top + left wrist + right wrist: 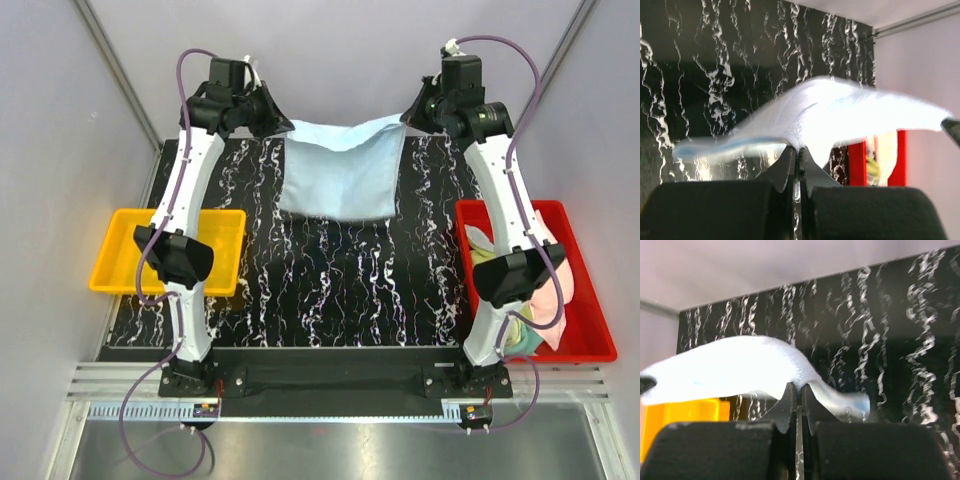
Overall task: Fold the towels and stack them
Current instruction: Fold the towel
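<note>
A light blue towel (338,172) hangs stretched between my two grippers at the far side of the table, its lower part in the air above the black marbled mat. My left gripper (283,124) is shut on its far left corner, and my right gripper (408,116) is shut on its far right corner. In the left wrist view the light blue towel (840,112) rises from the pinched jaws of my left gripper (798,150). The right wrist view shows the light blue towel (735,365) clamped in my right gripper (798,386). More towels (548,290) in pink and yellow-green lie crumpled in the red tray (590,345).
A yellow tray (122,255) sits at the table's left edge, partly under my left arm. The red tray stands at the right edge under my right arm. Grey walls close the table on three sides.
</note>
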`<state>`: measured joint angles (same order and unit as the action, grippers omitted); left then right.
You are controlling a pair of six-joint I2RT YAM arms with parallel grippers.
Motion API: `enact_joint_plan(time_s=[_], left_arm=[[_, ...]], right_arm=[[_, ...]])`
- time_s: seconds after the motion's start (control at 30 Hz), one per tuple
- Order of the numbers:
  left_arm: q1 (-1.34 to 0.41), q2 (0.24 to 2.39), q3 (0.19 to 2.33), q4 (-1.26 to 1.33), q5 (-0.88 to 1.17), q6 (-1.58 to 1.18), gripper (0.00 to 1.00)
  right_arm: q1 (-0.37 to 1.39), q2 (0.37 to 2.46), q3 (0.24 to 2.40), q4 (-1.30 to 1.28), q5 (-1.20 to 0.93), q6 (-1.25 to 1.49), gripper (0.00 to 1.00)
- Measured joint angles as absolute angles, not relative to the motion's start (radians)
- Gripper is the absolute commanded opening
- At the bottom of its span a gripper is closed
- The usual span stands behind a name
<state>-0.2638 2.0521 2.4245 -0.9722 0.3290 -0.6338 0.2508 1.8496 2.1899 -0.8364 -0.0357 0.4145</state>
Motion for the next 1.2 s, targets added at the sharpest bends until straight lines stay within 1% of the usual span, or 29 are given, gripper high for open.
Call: enact_joint_plan(time_s=[0.03,0.1,0.13,0.17,0.23,0.33,0.4,0.5,0.6,0.7,0.77,0.83,0.87,0.9,0.93,1.0,1.03,1.1,1.13,1.17,1.2], left_arm=[[-0.248,2.064,2.44,-0.963,0.352,-0.636,0.0],[-0.224,2.045,2.403,-0.95,0.391,-0.64,0.0],[-0.217,2.019,2.345,-0.919,0.404,-0.64,0.0],[-0.212,1.968,2.242,-0.877,0.416,-0.641,0.0],[-0.211,1.872,2.041,-0.824,0.443,-0.641,0.0],[-0.227,1.757,1.747,-0.723,0.477,-0.636,0.0],[-0.245,1.708,1.543,-0.646,0.505,-0.633,0.0],[-0.276,1.71,1.321,-0.562,0.523,-0.618,0.0],[-0.31,1.718,1.098,-0.517,0.507,-0.607,0.0],[-0.33,1.707,0.894,-0.466,0.485,-0.616,0.0],[-0.344,1.668,0.814,-0.454,0.522,-0.643,0.0],[-0.372,1.606,0.757,-0.421,0.484,-0.647,0.07],[-0.385,1.588,0.739,-0.414,0.475,-0.648,0.11],[-0.393,1.578,0.73,-0.411,0.471,-0.651,0.22],[-0.405,1.571,0.725,-0.406,0.463,-0.652,0.27],[-0.424,1.561,0.722,-0.401,0.45,-0.665,0.29],[-0.435,1.551,0.722,-0.403,0.434,-0.67,0.32],[-0.452,1.53,0.727,-0.429,0.395,-0.672,0.38],[-0.46,1.516,0.731,-0.453,0.369,-0.669,0.42],[-0.465,1.502,0.747,-0.503,0.335,-0.663,0.44],[-0.466,1.49,0.778,-0.562,0.3,-0.656,0.46]], right_arm=[[0.233,1.887,2.263,-0.86,-0.038,0.408,0.0],[0.208,1.91,2.325,-0.887,-0.043,0.4,0.0],[0.197,1.897,2.315,-0.895,-0.046,0.398,0.0],[0.191,1.868,2.274,-0.885,-0.049,0.397,0.0],[0.189,1.758,2.069,-0.837,-0.065,0.397,0.0],[0.198,1.576,1.7,-0.745,-0.077,0.402,0.0],[0.203,1.501,1.497,-0.701,-0.089,0.419,0.0],[0.208,1.46,1.201,-0.595,-0.105,0.457,0.0],[0.216,1.465,0.972,-0.542,-0.116,0.493,0.0],[0.229,1.468,0.835,-0.542,-0.121,0.521,0.0],[0.238,1.468,0.762,-0.53,-0.13,0.54,0.0],[0.245,1.459,0.71,-0.509,-0.159,0.564,0.0],[0.247,1.438,0.691,-0.49,-0.162,0.575,0.03],[0.253,1.42,0.672,-0.475,-0.163,0.587,0.12],[0.261,1.406,0.657,-0.463,-0.165,0.599,0.18],[0.287,1.375,0.629,-0.447,-0.174,0.622,0.25],[0.3,1.36,0.617,-0.448,-0.176,0.632,0.28],[0.316,1.322,0.604,-0.472,-0.176,0.646,0.31],[0.32,1.296,0.604,-0.498,-0.172,0.65,0.33],[0.321,1.269,0.611,-0.529,-0.161,0.653,0.38],[0.322,1.246,0.624,-0.558,-0.149,0.653,0.38]])
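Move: The left gripper holds its towel corner high and far out; its laying spot is about 27 cm back, 2 cm left and 33 cm below, with the yellow bin some 10 cm beyond and 23 cm left of that spot. From the right gripper, the laying spot for the other corner is about 25 cm back, 4 cm right and 35 cm down; the red bin lies roughly 21 cm back and 31 cm right of this gripper. Swing both grippers down and back together, roughly 32 cm down and 28 cm back, spreading them slightly, and keep the towel's near corners pinched until they reach the table. Tip both wrists about 40 degrees further down on the way. At the bottom, open both grippers part way to let go of the corners, then ease up a centimetre or two. ##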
